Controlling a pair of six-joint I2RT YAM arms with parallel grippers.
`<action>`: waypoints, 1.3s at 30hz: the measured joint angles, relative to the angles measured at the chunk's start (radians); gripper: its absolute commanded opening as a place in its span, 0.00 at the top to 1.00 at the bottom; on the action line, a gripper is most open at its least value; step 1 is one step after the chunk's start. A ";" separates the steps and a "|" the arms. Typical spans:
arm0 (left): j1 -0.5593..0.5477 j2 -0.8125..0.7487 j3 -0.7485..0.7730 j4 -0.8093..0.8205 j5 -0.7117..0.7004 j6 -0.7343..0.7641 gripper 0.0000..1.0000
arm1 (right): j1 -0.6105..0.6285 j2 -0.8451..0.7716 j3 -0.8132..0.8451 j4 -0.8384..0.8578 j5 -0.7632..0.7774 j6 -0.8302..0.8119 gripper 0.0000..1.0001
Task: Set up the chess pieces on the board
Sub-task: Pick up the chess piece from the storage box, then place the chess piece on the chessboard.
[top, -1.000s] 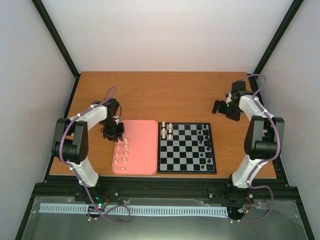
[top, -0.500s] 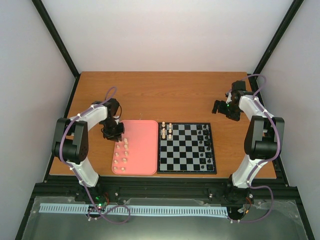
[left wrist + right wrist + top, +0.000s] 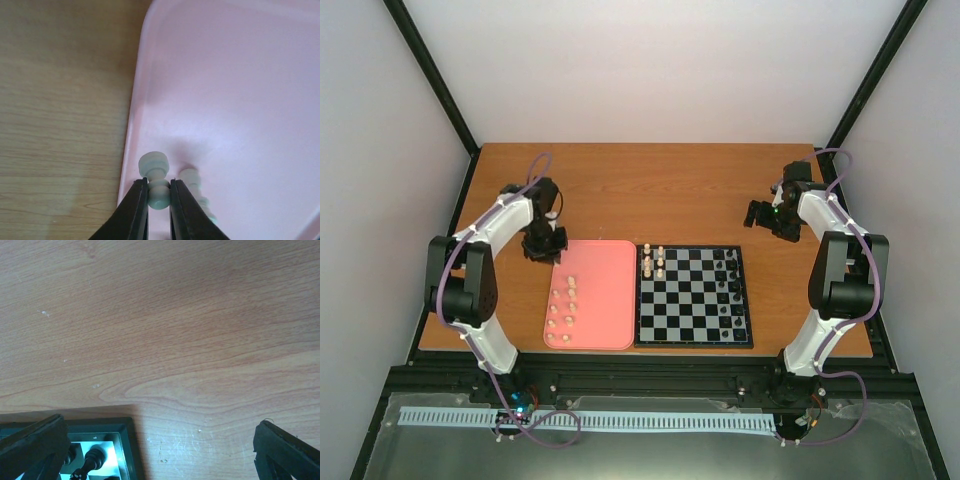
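Note:
My left gripper (image 3: 542, 243) hangs over the far left corner of the pink tray (image 3: 605, 300), shut on a cream-white chess piece (image 3: 158, 186). The black fingertips (image 3: 137, 200) pinch its rounded head, and its round base points away. A second cream piece (image 3: 193, 183) lies just to its right on the tray. Several more cream chess pieces (image 3: 561, 306) stand in two short rows along the tray's left side. The board (image 3: 693, 296) lies right of the tray, with a few cream pieces (image 3: 654, 262) at its far left. My right gripper (image 3: 766, 216) is open above bare wood beyond the board's far right corner.
Black pieces (image 3: 729, 283) line the board's right side, and one black piece (image 3: 93, 458) shows by the board's corner (image 3: 122, 440) in the right wrist view. The wooden table (image 3: 650, 190) stretches behind tray and board. Black frame posts and white walls enclose the table.
The left gripper has shut on the cream piece and moved with it from over the tray's rows toward the tray's far left corner. The right arm has not moved.

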State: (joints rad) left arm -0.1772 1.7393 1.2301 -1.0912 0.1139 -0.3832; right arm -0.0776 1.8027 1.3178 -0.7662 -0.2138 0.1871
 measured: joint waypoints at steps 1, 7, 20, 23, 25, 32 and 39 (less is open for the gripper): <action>-0.002 -0.002 0.033 -0.016 -0.008 0.000 0.99 | 0.000 0.000 0.000 0.000 0.000 0.000 0.00; -0.104 -0.011 0.248 -0.100 -0.019 0.000 0.99 | 0.000 0.000 0.000 0.000 0.001 0.000 0.00; -0.548 0.142 0.525 -0.223 0.119 -0.003 0.99 | 0.000 0.000 0.000 0.000 0.004 0.000 0.00; -0.591 0.143 0.505 -0.227 0.141 -0.001 0.99 | 0.000 0.000 0.000 0.000 0.004 0.000 0.00; -0.608 0.144 0.496 -0.224 0.146 0.002 0.99 | 0.000 0.000 0.000 0.000 0.004 0.000 0.00; -0.629 0.222 0.495 -0.181 0.136 0.018 0.99 | 0.000 0.000 0.000 0.000 0.004 0.000 0.00; -0.632 0.301 0.494 -0.105 0.126 0.043 0.99 | 0.000 0.000 0.000 0.000 0.012 0.000 0.00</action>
State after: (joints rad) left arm -0.8089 2.0399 1.7241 -1.1961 0.2394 -0.3401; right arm -0.0772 1.8023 1.3178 -0.7662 -0.2016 0.1871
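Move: The left hand already holds a light chess piece just clear of the storage box's outer left corner. Its likely spot, the empty fourth square of the board's left column, is about 24 cm to the right, 3 cm back and 4 cm below. Just outward of that square, level with the hand, stand a light piece 24 cm to the right and a pawn 28 cm to the right. Another pawn waits in the box 5 cm right, 2 cm back. From the right hand the square lies some 30 cm left and 15 cm back. Still pinching the chess piece, the left hand lifts about 11 cm, edging forward at first, then sweeps some 25 cm right across the storage box to the board. Coming back slightly past the square, it eases a little forward and sinks about 8 cm from its peak, having turned roughly 40 degrees clockwise; the fingers keep their hold. ##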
